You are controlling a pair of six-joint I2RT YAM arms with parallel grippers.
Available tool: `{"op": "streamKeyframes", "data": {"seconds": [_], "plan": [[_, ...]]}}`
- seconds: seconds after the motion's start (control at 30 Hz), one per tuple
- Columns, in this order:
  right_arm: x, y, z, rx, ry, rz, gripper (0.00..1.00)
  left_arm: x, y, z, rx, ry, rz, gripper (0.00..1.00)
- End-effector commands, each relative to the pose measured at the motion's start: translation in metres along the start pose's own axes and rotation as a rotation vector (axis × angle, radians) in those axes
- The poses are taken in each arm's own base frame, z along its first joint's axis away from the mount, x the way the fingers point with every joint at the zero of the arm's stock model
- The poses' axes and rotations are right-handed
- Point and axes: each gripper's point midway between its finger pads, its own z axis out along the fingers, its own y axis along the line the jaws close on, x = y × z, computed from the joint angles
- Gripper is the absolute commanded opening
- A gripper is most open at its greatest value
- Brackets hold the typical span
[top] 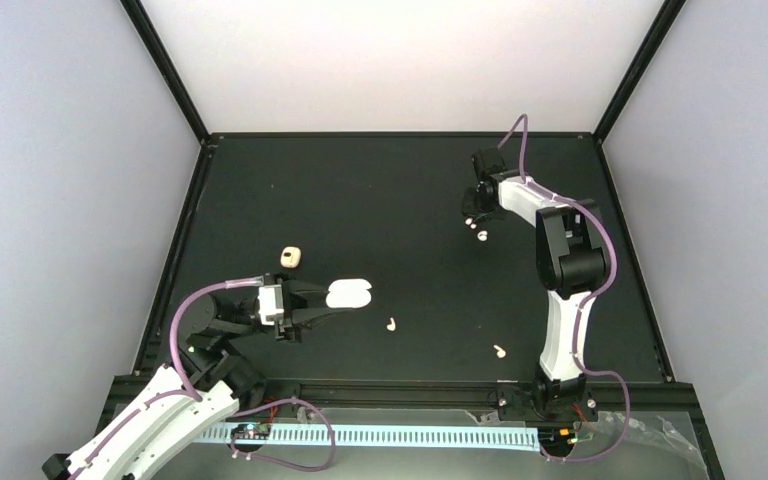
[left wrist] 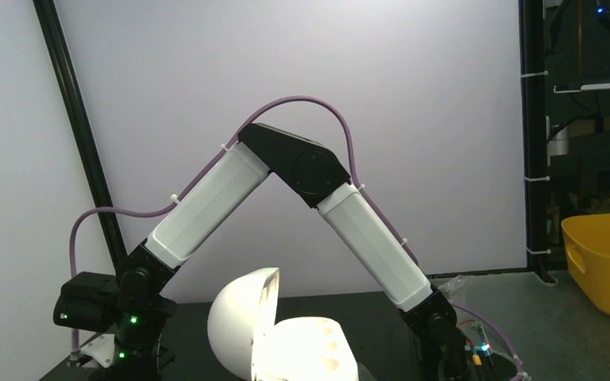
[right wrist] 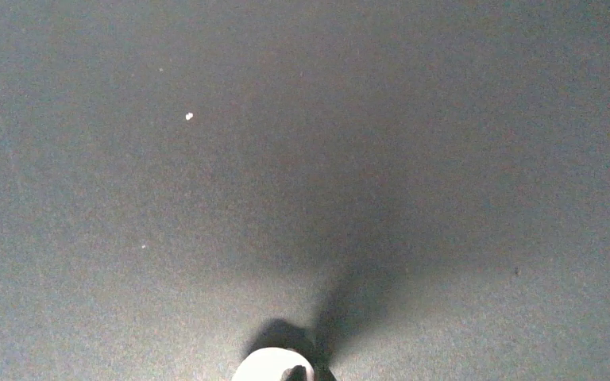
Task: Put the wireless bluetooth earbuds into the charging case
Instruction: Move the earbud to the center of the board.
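Note:
The white charging case (top: 350, 293) is held at its left end by my left gripper (top: 324, 298), which is shut on it. In the left wrist view the case (left wrist: 310, 349) is open, its lid (left wrist: 238, 317) standing upright. Two cream-white earbuds lie loose on the black table, one (top: 391, 324) just right of the case and the other (top: 500, 351) near the front right. My right gripper (top: 476, 224) points down at the far right of the table, shut. A white rounded thing (right wrist: 270, 367) shows at the bottom edge of the right wrist view; I cannot tell what it is.
A peach-tan lump (top: 291, 257) lies behind the left gripper. The right arm (left wrist: 318, 171) arches across the left wrist view. A yellow bin (left wrist: 608, 262) stands off the table. Black frame posts (top: 165, 70) rise at the back corners.

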Motion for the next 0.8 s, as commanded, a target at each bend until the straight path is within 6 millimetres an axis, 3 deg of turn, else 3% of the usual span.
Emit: {"op": "streamKeyframes", "data": {"seconds": [0.0,0.5,0.77], "plan": [[0.013,0.006,-0.012,-0.032,0.017,0.015,0.01,-0.015,-0.006,-0.002,0.02,-0.039,0.025,0.02],[0.058,0.044,-0.05,-0.199,0.008,0.081,0.01,-0.015,-0.008,-0.003,0.027,-0.044,0.022,0.02],[0.088,0.054,-0.057,-0.193,0.011,0.077,0.01,-0.014,-0.007,-0.002,0.027,-0.042,0.019,0.01]]}}
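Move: The right hand, only a centimetre or two above the board, already pinches one earbud; the board's centre lies about 16 cm to its left and 10 cm back. The other earbud lies some 3 cm right and 4 cm back of the hand. The open case, in the left hand, is roughly 24 cm left, 37 cm back and 32 cm above. From the left hand, the board's centre lies some 27 cm ahead, 8 cm right and 33 cm below. Still pinching the earbud in its shut fingers, the right hand draws back about 9 cm and left some 5 cm towards the board's centre, first straight back and low, then swinging left while rising a centimetre or two. The wrist rolls about 10 degrees, bringing the fingertips round to the left. ##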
